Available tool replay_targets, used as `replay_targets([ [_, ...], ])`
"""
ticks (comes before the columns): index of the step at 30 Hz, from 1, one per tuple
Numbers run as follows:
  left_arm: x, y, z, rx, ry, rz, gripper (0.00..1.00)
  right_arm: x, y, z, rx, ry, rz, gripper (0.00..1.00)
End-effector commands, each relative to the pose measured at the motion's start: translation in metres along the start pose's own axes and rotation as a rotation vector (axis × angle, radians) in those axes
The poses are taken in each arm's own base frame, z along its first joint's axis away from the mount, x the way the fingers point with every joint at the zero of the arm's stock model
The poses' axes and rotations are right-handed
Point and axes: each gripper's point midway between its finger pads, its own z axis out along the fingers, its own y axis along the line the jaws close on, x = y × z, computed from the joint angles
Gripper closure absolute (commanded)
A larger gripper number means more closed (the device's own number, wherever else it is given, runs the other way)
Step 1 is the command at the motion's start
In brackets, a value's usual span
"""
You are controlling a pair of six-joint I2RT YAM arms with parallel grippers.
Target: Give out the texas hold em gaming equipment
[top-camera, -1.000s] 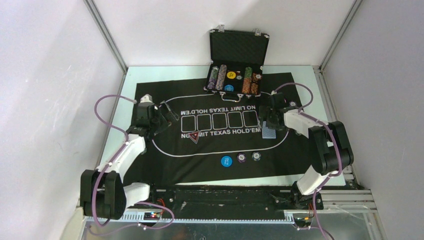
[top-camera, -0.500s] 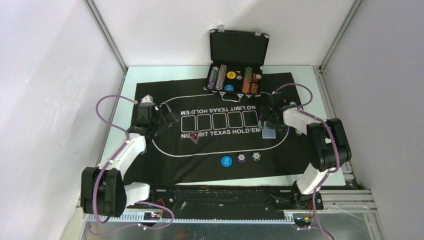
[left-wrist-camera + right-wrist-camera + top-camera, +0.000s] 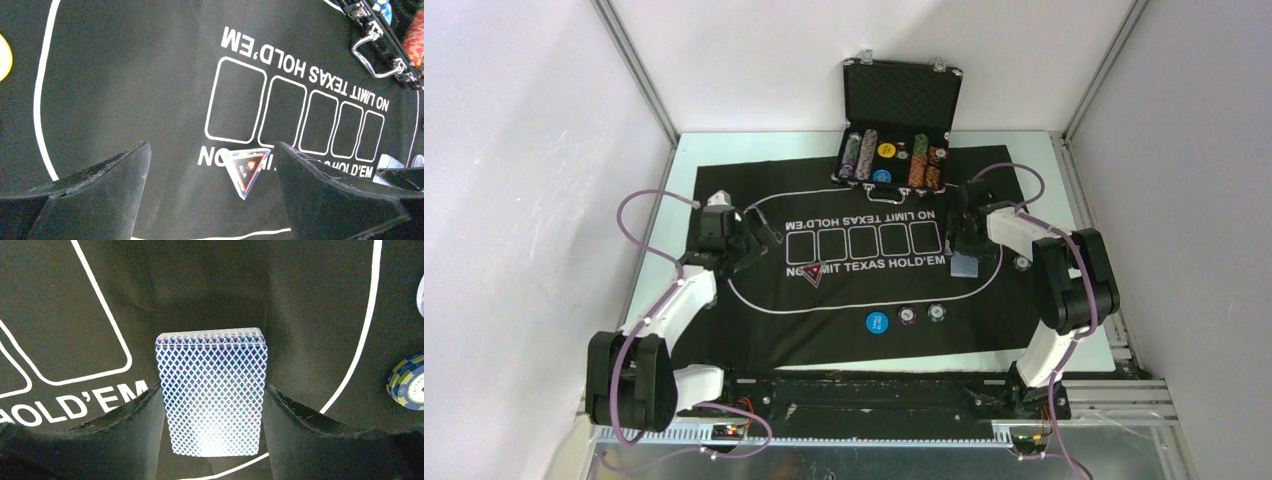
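A blue-backed deck of cards (image 3: 212, 390) lies on the black felt mat (image 3: 754, 320) at its right side, and it also shows in the top view (image 3: 965, 266). My right gripper (image 3: 212, 386) straddles the deck with a finger against each long side; in the top view it (image 3: 968, 246) is just behind the deck. My left gripper (image 3: 210, 150) is open and empty over the mat's left side (image 3: 759, 232). A clear triangular marker (image 3: 245, 170) lies between its fingers on the mat. A blue button (image 3: 877, 322), a purple chip (image 3: 907, 316) and a dark chip (image 3: 937, 313) lie near the front.
The open black case (image 3: 900, 95) stands at the back with several chip stacks and buttons in it. One chip (image 3: 1022, 263) lies right of the deck, and it shows in the right wrist view (image 3: 407, 382). A yellow chip (image 3: 3, 57) lies left of my left gripper. White walls enclose the table.
My right arm has swung its elbow back and left and settled the gripper round the deck. The deck has barely shifted. The left arm has hardly moved.
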Motion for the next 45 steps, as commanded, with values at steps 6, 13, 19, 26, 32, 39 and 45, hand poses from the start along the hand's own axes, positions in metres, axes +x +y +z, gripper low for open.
replay_targets([
  [6,-0.018,-0.008,-0.002,0.01,-0.044,0.021,0.0,0.012,0.004,0.005,0.032,0.048,-0.111,0.38],
  [13,-0.019,-0.006,-0.002,0.001,-0.048,0.022,0.0,0.013,0.003,0.004,0.027,0.053,-0.141,0.39],
  [19,-0.02,-0.006,-0.003,-0.002,-0.049,0.021,0.0,0.009,0.032,-0.004,-0.108,0.024,-0.204,0.71],
  [26,-0.02,-0.006,-0.004,-0.003,-0.049,0.021,0.0,0.004,0.073,-0.019,-0.276,-0.017,-0.215,0.99],
  [32,-0.02,-0.006,-0.004,-0.002,-0.05,0.018,0.0,-0.003,0.097,-0.038,-0.336,-0.087,-0.251,1.0],
  [39,-0.019,-0.006,-0.002,-0.001,-0.049,0.014,0.0,-0.001,0.108,-0.05,-0.348,-0.117,-0.305,1.0],
  [45,-0.009,-0.026,0.0,0.114,0.008,-0.017,0.0,0.012,0.127,-0.06,-0.362,-0.094,-0.409,1.0],
])
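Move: The right hand already has the card deck between its fingers, low on the mat. The end of the lower HOLD'EM lettering, where the deck is taken, lies about 9 cm to its left and 1 cm back. The green chip stack is some 7 cm left and 13 cm back, the purple stack 14 cm left and 14 cm back, and the all-in triangle 37 cm left and 4 cm back. From the left hand, the deck lies about 46 cm to the right, level ahead, 9 cm lower. Keeping its pinch on both long sides of the card deck, the right hand lingers at first, twisting slightly, then sweeps left about 10 cm towards the all-in triangle and over the end of the lower lettering, turning some 25 degrees counter-clockwise. It stays low for the first half of the sweep and rises about 3 cm towards the end. ##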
